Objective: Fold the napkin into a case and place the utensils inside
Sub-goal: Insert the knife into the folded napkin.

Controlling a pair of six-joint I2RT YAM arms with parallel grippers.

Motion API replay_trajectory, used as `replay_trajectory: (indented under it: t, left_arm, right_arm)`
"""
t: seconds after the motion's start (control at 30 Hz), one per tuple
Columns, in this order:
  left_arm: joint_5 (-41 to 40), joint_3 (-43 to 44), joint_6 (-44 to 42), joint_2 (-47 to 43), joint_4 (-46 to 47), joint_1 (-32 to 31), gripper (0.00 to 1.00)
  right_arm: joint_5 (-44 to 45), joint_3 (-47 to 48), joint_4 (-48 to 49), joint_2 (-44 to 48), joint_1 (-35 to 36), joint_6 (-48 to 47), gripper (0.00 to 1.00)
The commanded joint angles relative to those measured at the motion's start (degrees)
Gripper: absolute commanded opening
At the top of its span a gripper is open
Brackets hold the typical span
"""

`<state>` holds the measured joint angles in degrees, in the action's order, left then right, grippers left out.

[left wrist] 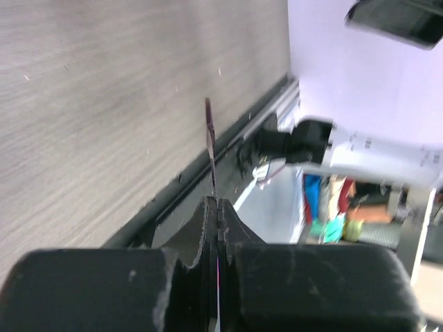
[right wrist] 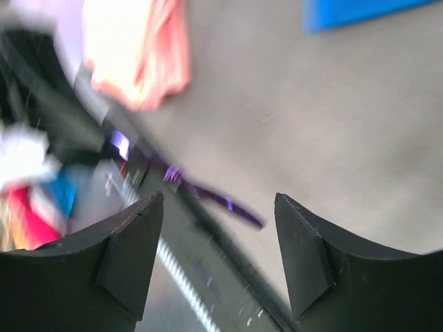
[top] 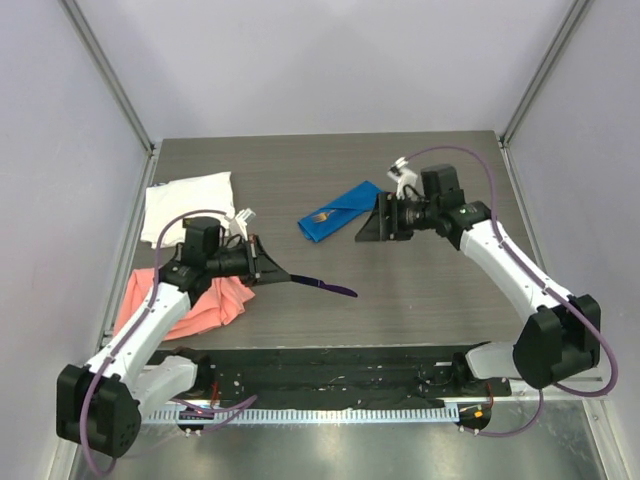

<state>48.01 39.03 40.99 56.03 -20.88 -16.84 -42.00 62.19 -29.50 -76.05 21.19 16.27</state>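
Observation:
The blue napkin [top: 340, 212] lies folded into a narrow strip at mid-table, also seen in the right wrist view's top corner [right wrist: 360, 10]. The tan end of one utensil [top: 321, 216] shows on it; its handle is hidden. My left gripper [top: 282, 277] [left wrist: 219, 202] is shut on the purple utensil [top: 328, 287] [left wrist: 210, 135], which sticks out to the right above the table, toward the front edge. My right gripper [top: 367, 224] [right wrist: 218, 207] stands open just right of the napkin, nothing between its fingers. The purple utensil [right wrist: 221, 199] shows beyond it.
A white cloth [top: 188, 205] lies at the back left. A salmon-pink cloth [top: 205, 300] [right wrist: 142, 52] sits under my left arm. A black rail [top: 330, 365] runs along the table's front edge. Frame posts stand at the back corners.

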Motion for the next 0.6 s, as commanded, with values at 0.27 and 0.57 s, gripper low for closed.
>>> replay_trajectory:
  t: [0.27,0.57]
  left_arm:
    - [-13.5,3.3,17.1,10.1,31.3,1.7,0.00]
    - [-21.2,1.8,29.0,18.5,48.0,2.3,0.00]
  right_arm:
    - [23.4,18.2,11.9,-24.4,-12.0,10.7,0.50]
    - [20.3,30.4,12.3,-38.9,-12.1,8.8,0.14]
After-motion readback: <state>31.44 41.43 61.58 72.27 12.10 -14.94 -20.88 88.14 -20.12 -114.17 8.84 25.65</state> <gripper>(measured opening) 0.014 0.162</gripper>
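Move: The folded napkin's middle lies roughly 26 cm ahead of the left hand, 12 cm to its right and 18 cm below the fingers holding the knife. For the empty right hand, that same middle is some 19 cm ahead, 7 cm to the left and 20 cm down. The fork in the napkin sits about 24 cm ahead and 6 cm right of the left hand; the pink cloth is about 26 cm to that hand's left and 2 cm ahead. The knife, still pinched in the left fingers, is carried about 14 cm forward towards the napkin, staying high and swinging some 25 degrees counter-clockwise. Meanwhile the right hand sweeps forward, then also down, easing somewhat right, to come above the napkin's far right end, turning clockwise as its wide-open fingers close most of the way on nothing. ##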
